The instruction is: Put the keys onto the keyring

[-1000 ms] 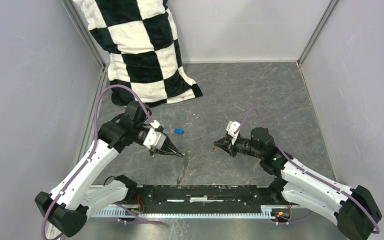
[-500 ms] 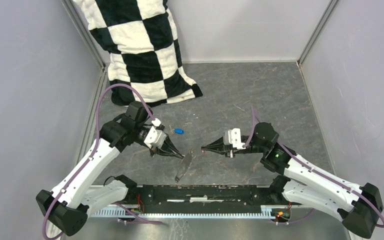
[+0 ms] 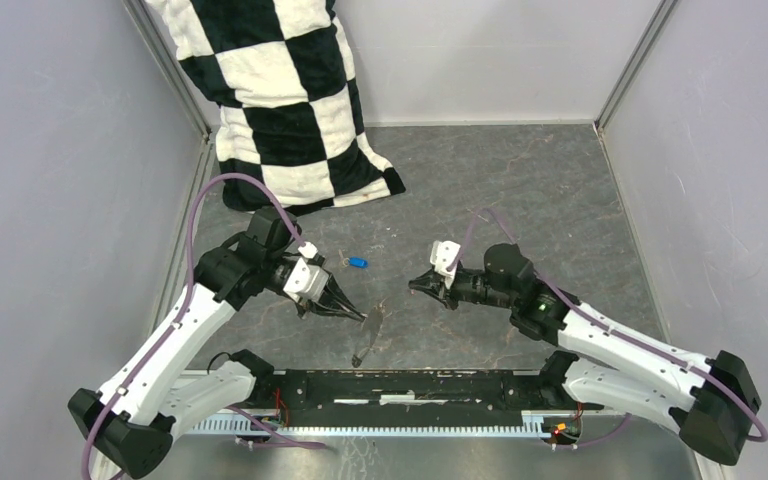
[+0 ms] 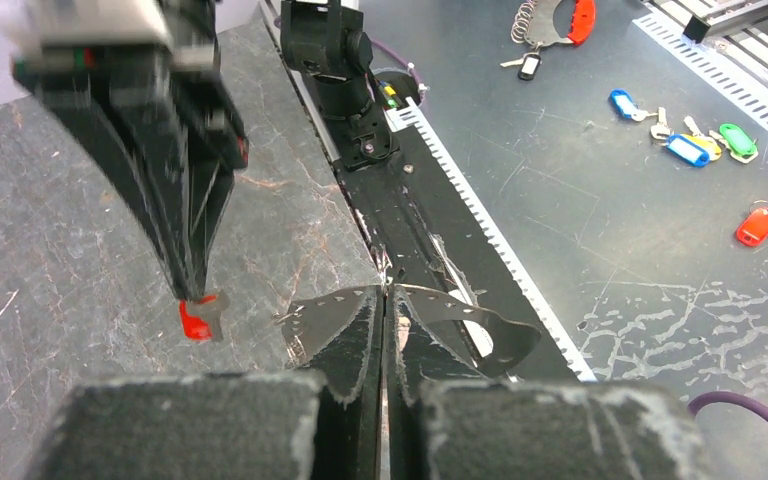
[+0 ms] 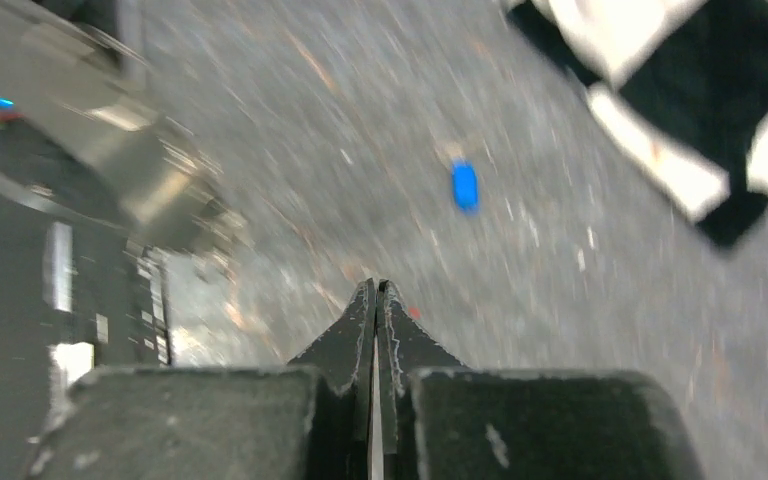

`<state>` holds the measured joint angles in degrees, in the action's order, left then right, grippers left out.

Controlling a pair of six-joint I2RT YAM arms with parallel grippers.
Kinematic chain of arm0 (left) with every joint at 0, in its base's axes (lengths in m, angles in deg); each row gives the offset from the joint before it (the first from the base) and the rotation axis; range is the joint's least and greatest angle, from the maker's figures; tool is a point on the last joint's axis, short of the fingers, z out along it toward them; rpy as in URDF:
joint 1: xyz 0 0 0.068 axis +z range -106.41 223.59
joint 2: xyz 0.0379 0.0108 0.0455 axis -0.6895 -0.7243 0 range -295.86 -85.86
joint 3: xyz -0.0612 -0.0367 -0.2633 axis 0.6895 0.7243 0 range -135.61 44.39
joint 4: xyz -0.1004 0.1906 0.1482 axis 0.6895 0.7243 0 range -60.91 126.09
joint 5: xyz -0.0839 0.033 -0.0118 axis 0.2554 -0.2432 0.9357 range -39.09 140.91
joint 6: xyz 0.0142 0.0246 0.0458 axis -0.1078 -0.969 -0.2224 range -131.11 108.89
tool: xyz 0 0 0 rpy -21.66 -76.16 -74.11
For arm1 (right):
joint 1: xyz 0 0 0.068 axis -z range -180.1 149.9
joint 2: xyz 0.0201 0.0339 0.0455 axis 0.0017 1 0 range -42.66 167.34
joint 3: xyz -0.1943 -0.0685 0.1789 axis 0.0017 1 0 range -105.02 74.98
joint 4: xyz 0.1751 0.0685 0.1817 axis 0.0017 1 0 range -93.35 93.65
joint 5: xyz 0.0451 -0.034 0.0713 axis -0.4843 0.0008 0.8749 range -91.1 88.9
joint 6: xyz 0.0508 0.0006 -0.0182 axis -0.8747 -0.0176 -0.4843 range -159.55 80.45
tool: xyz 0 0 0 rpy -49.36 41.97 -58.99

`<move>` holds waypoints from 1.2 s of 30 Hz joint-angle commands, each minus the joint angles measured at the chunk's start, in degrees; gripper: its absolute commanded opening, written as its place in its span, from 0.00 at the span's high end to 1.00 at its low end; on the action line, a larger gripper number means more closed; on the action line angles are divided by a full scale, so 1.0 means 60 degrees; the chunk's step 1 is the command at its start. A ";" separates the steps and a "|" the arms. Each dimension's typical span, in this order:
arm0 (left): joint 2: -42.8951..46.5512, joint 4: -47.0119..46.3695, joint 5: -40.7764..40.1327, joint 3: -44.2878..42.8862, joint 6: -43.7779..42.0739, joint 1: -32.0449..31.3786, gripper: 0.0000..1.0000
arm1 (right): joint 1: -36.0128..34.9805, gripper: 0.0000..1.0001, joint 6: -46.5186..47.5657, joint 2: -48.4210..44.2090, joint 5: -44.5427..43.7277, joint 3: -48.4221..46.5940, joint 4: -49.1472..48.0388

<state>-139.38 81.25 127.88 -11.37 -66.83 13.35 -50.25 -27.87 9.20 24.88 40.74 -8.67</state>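
My left gripper (image 3: pixel 352 313) is shut on the keyring (image 3: pixel 368 335), a thin grey metal hoop that hangs tilted below its tips. In the left wrist view the hoop's band (image 4: pixel 332 306) curves out on both sides of the closed jaws. My right gripper (image 3: pixel 415 284) faces it from the right, a short gap away, and is shut on the red key (image 4: pixel 195 318), which pokes out below its fingertips (image 4: pixel 186 270). The right wrist view is blurred, with only a red speck (image 5: pixel 415 312) beside the tips. The blue key (image 3: pixel 358 263) lies loose on the table behind the left gripper and appears as a blue blob (image 5: pixel 465 186) in the right wrist view.
A black-and-white checkered cloth (image 3: pixel 280 90) is heaped at the back left corner. Grey walls close in the left, back and right sides. A black rail (image 3: pixel 410 385) with the arm bases runs along the near edge. Beyond it, spare key fobs (image 4: pixel 685 145) lie on the floor.
The right gripper reached left toward the keyring with the red key, then rose slightly and turned. The left gripper shifted slightly, and the keyring swung to a more slanted hang.
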 commanded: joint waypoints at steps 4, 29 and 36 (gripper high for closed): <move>0.0105 -0.0154 0.0324 -0.0115 0.0366 0.0030 0.98 | 0.0053 1.00 -0.1591 0.0676 -0.4524 0.1527 -0.0111; 0.0213 -0.0168 0.0224 -0.0242 0.0403 0.0023 0.98 | 0.0887 0.46 -0.1933 0.1752 -0.3209 0.2086 -0.1015; 0.0146 -0.0154 0.0224 -0.0286 0.0369 0.0030 0.98 | 0.0902 0.41 -0.1901 0.2107 -0.2489 0.2092 -0.1011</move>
<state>-138.94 81.25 127.60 -11.37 -66.81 13.35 -44.96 -38.86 20.81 6.72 54.22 -13.94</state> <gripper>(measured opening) 0.033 0.590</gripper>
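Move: The right gripper holds the shut red-tagged keys at its fingertips. The bare table spot for them lies about 6 cm ahead, 5 cm to its right and 19 cm below. The keyring hangs in the left gripper, some 9 cm back, 8 cm to the left and level with the right hand; the blue-tagged key lies some 18 cm ahead, 12 cm left and 20 cm down. From the left hand, that spot is roughly 13 cm ahead, 14 cm right and 24 cm below. Bring the right gripper quickly down about 17 cm towards the bare table, drifting forward and to the right, away from the keyring. Swing its fingers clockwise by some 25 to 30 degrees and tip them more downward on the way. Once low, spread the fingers a little over halfway to let go of the red-tagged keys, then ease up a centimetre or two. ##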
